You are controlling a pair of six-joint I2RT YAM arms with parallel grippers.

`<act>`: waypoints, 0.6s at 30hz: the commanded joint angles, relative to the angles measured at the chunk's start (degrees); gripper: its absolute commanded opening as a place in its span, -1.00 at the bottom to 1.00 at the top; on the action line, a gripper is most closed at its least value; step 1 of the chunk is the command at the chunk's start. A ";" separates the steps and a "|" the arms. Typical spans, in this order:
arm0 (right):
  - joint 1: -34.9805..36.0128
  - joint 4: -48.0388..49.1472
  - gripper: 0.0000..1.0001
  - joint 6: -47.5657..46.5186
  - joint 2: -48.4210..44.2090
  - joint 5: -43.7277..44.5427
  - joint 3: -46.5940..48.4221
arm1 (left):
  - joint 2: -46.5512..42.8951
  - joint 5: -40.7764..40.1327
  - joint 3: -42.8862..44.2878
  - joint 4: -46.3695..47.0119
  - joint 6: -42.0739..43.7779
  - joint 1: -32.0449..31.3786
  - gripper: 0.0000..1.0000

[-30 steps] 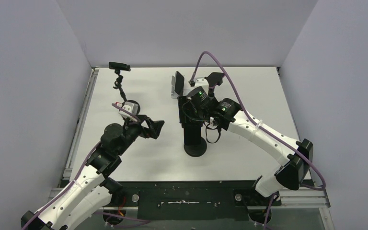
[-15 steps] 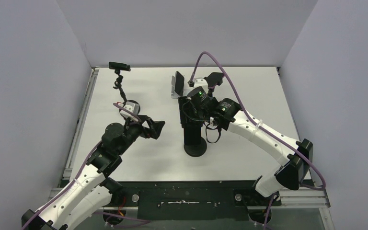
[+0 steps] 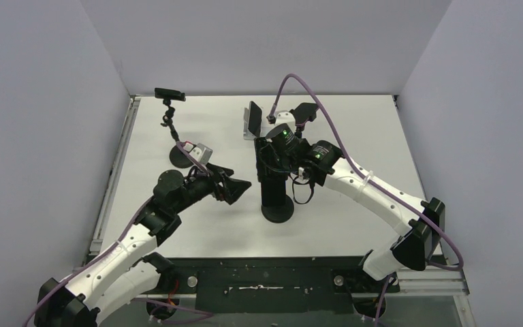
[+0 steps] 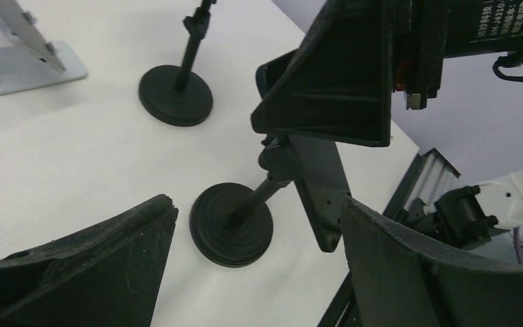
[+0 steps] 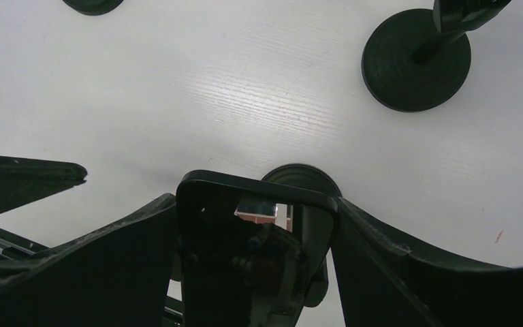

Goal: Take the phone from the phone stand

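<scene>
The phone is a black glossy slab held upright on the phone stand, a black pole on a round base. My right gripper reaches down over it, one finger pressed against each long edge. In the top view that gripper covers the head of the stand. My left gripper hovers open just left of the stand's pole. Its wrist view shows the base and pole between its wide-apart fingers, with nothing held.
A second black stand with a jointed arm and a dark clamp on top stands at the back left. A silver stand holding a dark slab sits behind the centre. Grey walls close in the white table on three sides.
My left arm has swung right and forward, bringing its open gripper close to the centre stand. The right gripper's fingers have closed in on the phone's edges.
</scene>
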 commanded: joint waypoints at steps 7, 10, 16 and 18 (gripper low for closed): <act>-0.22 2.20 0.13 -1.03 -3.86 1.57 -1.85 | 9.03 10.38 1.26 15.35 -6.87 -0.23 0.64; -0.24 2.44 0.13 -1.02 -4.03 1.42 -1.96 | 12.50 12.10 1.93 18.59 -9.17 -0.27 0.55; -0.29 2.96 0.13 -0.94 -4.56 1.23 -2.63 | 18.75 15.00 2.63 25.15 -13.24 -0.31 0.28; -0.26 3.05 0.13 -0.86 -4.64 1.17 -2.83 | 20.34 15.72 2.50 27.62 -14.75 -0.33 0.22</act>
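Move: The phone, upright in its phone stand, is already pinched near its top by the right hand; its middle is some 5 cm below that hand and 2 cm back, level sideways. The stand's clamp, behind the phone, lies about 9 cm to the left hand's right, 4 cm ahead and 2 cm lower. The stand's base is roughly 10 cm right of the left hand, 3 cm ahead and 17 cm below; another stand's base is some 18 cm beyond that base and 5 cm farther right. Towards the stand's clamp, below the right gripper, the left hand travels about 5 cm to the right, first level and then also sinking nearly 3 cm, while it turns some 10 degrees clockwise, tips slightly down and narrows its wide-open fingers by about a quarter. The right hand stays put, keeping its pinch on the phone's side edges. ##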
